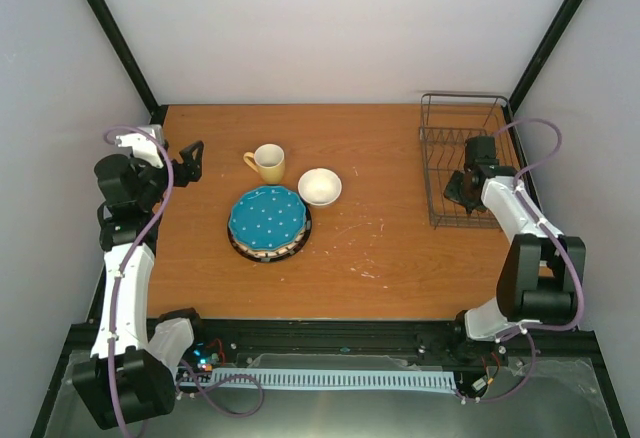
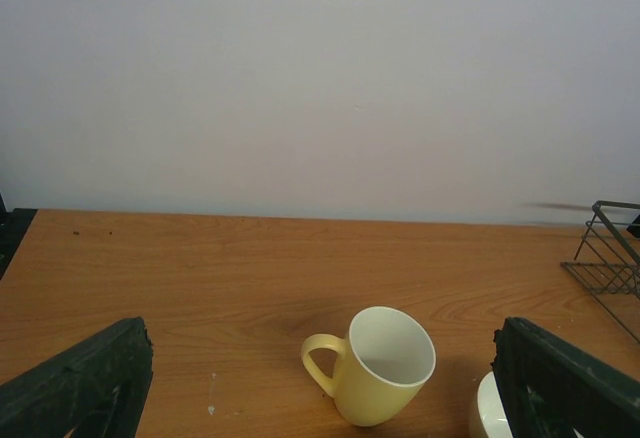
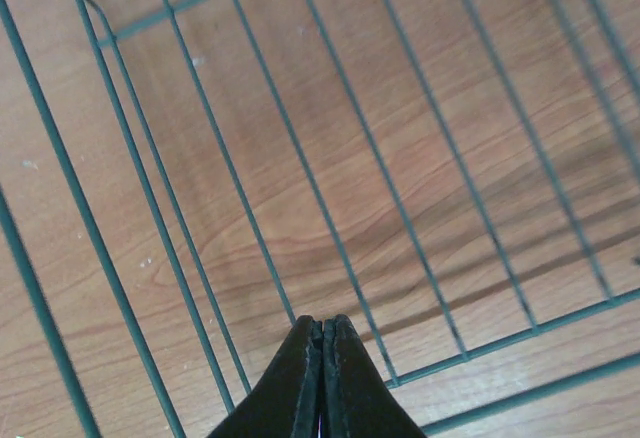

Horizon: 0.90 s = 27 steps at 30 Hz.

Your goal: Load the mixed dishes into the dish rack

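Note:
A yellow mug (image 1: 268, 163) stands upright at mid-left of the table, and a small cream-white bowl (image 1: 319, 186) sits just right of it. In front of them lies a stack of plates with the white-dotted teal plate (image 1: 267, 216) on top; the plates under it show only at their rims. My left gripper (image 1: 192, 161) hangs open to the left of the mug, holding nothing. In the left wrist view the mug (image 2: 385, 366) sits between the wide-apart fingers (image 2: 90, 383), with the bowl (image 2: 482, 413) behind the right one. The dish rack (image 1: 450, 138) stands at the far right. My right gripper (image 1: 462, 190) is shut over its near part, nothing visible between its fingers (image 3: 322, 323).
In the right wrist view the rack's wires (image 3: 379, 158) run across bare table, one passing under the fingertips. The rack's corner (image 2: 610, 258) shows at the right of the left wrist view. White walls and black frame posts enclose the table.

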Available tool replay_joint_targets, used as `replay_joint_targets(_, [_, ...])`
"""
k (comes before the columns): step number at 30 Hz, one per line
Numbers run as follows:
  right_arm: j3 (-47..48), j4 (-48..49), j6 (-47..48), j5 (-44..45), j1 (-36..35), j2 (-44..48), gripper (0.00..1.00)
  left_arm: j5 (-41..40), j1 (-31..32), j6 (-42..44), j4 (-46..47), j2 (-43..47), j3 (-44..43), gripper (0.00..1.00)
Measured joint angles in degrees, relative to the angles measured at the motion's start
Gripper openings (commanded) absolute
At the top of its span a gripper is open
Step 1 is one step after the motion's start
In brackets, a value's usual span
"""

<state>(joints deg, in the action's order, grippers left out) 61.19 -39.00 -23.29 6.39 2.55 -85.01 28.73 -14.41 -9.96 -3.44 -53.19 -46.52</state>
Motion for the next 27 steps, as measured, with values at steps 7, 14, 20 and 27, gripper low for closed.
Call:
replay_joint_targets(7, [-2.23,1.51,0.35,-5.62,-0.09,-4.63,0.03,-0.26,0.0,0.0,0.0,0.13,0.0,0.94])
replay_joint_targets(14, [-2.56,1.66,1.42,-8.61,-2.14,-5.14,0.03,-0.22,0.0,0.0,0.72,0.11,0.72,0.93])
replay_joint_targets(20, [-2.56,-0.07,2.12,-9.92,-5.92,-5.14,0.03,-0.17,0.0,-0.02,0.92,0.11,1.46,0.94])
replay_joint_targets(27, [-3.15,-4.79,2.64,-10.82,-10.27,-3.69,0.03,-0.02,0.0,-0.04,1.31,0.26,2.32,0.93])
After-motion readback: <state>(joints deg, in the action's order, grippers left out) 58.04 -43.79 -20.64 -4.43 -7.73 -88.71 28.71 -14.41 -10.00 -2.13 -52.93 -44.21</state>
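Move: The right hand, already shut and empty, is over the near part of the dish rack. The rack's middle is about 10 cm ahead, 5 cm right and 6 cm below; its near left corner is some 5 cm back, 8 cm left and 5 cm below. The bowl stands roughly 40 cm left, 5 cm ahead and 9 cm lower. From the left hand, the rack's middle is about 80 cm right, 10 cm ahead and 26 cm below. With its fingers kept shut, the right hand first drops about 4 cm down into the near part of the dish rack, then stays at nearly that height and sweeps about 9 cm left, towards the rack's near left corner. Over the second half it also draws back some 4 cm, the wrist turning about 15 degrees counter-clockwise and the fingers tipping steeper, as the fingertips push the rack's left side from inside, towards the left and back. ##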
